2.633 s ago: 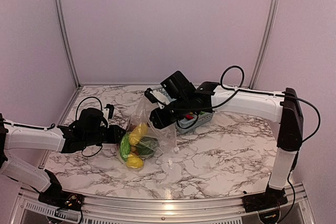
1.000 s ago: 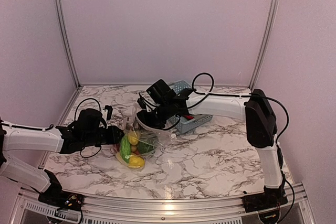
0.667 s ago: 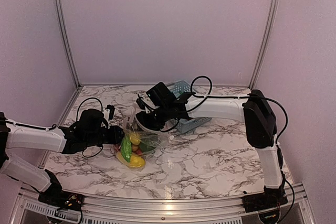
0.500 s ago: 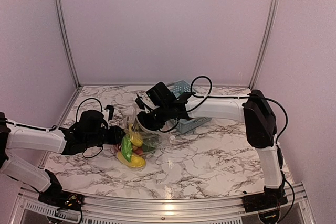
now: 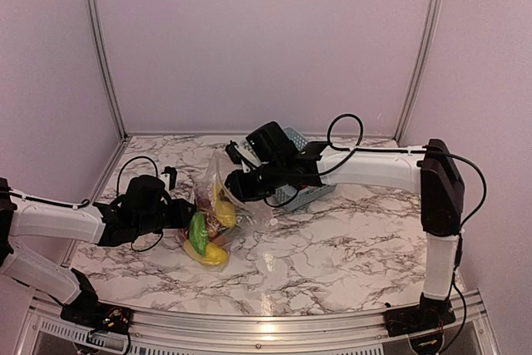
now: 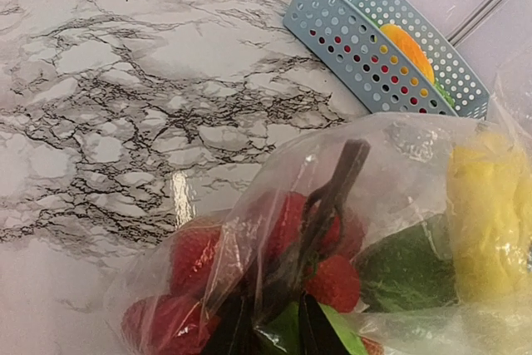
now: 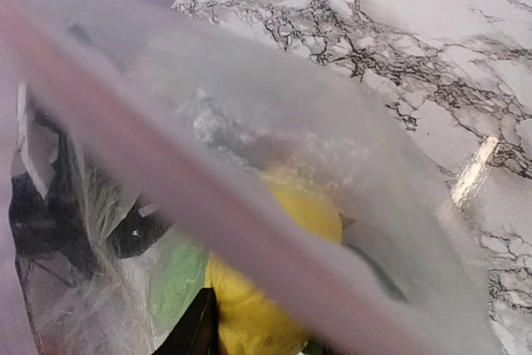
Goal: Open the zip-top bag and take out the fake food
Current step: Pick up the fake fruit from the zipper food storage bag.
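The clear zip-top bag point(image 5: 216, 179) lies left of centre on the marble table, with fake food inside. My left gripper point(image 5: 181, 215) is shut on the bag's film point(image 6: 391, 147) at its left side; red fruits point(image 6: 191, 259), a green leaf point(image 6: 407, 268) and a yellow corn piece point(image 6: 486, 222) show through it. My right gripper point(image 5: 235, 186) reaches into the bag's mouth and is shut on a yellow piece point(image 7: 274, 288), also visible from above point(image 5: 223, 202). The blurred zip strip point(image 7: 166, 172) crosses the right wrist view. A green piece point(image 5: 198, 230) and another yellow one point(image 5: 214, 255) lie lower in the bag.
A blue-grey lattice basket point(image 6: 366, 31) stands behind the bag, partly hidden by my right arm point(image 5: 366, 160); an orange piece point(image 6: 407, 43) and red ones lie in it. Walls close the table at back and sides.
My right gripper has closed on the yellow piece inside the bag and risen slightly to the right, lifting it and the bag's upper part. The left gripper keeps its hold.
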You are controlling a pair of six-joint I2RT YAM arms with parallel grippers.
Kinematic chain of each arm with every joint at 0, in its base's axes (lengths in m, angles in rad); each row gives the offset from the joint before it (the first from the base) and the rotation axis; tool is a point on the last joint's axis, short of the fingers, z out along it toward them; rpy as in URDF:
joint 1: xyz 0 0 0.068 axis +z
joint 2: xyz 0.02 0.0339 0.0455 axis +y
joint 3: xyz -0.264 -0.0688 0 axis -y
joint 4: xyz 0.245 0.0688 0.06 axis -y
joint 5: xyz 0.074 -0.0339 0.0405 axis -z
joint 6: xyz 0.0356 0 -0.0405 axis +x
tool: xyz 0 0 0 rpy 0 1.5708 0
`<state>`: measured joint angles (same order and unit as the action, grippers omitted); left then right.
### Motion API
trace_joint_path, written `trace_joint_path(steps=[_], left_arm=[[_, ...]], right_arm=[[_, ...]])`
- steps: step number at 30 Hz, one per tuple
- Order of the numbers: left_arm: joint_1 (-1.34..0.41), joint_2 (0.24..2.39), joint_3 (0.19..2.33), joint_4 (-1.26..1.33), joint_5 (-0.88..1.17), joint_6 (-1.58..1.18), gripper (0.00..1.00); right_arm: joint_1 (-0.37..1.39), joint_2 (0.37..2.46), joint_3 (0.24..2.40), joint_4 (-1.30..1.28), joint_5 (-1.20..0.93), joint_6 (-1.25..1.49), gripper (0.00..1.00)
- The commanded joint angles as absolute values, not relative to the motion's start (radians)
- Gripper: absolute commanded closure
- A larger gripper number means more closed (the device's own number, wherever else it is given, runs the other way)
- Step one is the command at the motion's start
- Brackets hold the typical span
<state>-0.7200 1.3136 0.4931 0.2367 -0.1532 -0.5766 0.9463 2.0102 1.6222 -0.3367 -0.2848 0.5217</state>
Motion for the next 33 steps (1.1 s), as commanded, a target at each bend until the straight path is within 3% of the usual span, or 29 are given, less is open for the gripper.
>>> trace_joint_path(steps=[1,15,33], left_arm=[[-0.714,1.315,0.465,0.096,-0.221,-0.581,0.78],[-0.709,1.310,0.472,0.086,-0.223,-0.554,0.77],[-0.708,1.330,0.523,0.063,-0.236,-0.537,0.77]], right_arm=[[0.945,1.938,1.567,-0.287,-0.244,0.525,0.80],[0.944,1.821,1.533,-0.264,-0.135,0.482,0.81],[0.950,1.753,1.556,-0.270,-0.262,0.293,0.78]])
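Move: The right hand already grips one long yellow food inside the bag's mouth; the basket it is bound for lies about 14 cm ahead, 17 cm to the right and 11 cm below. Of the food still in the bag, the green piece is some 6 cm back and 9 cm left, the second yellow one 11 cm back and 4 cm left, both about 12 cm lower. From the left hand, which holds the bag's side, the basket is roughly 13 cm ahead, 27 cm right. Rightward first by about 2.5 cm, then mostly straight up, the right hand draws the gripped yellow food some 8 cm higher through the bag's mouth, slowing at the top. Its wrist rolls about 15 degrees, the forward side coming up, and the fingers keep their hold. The left hand keeps the bag pinched almost in place. ##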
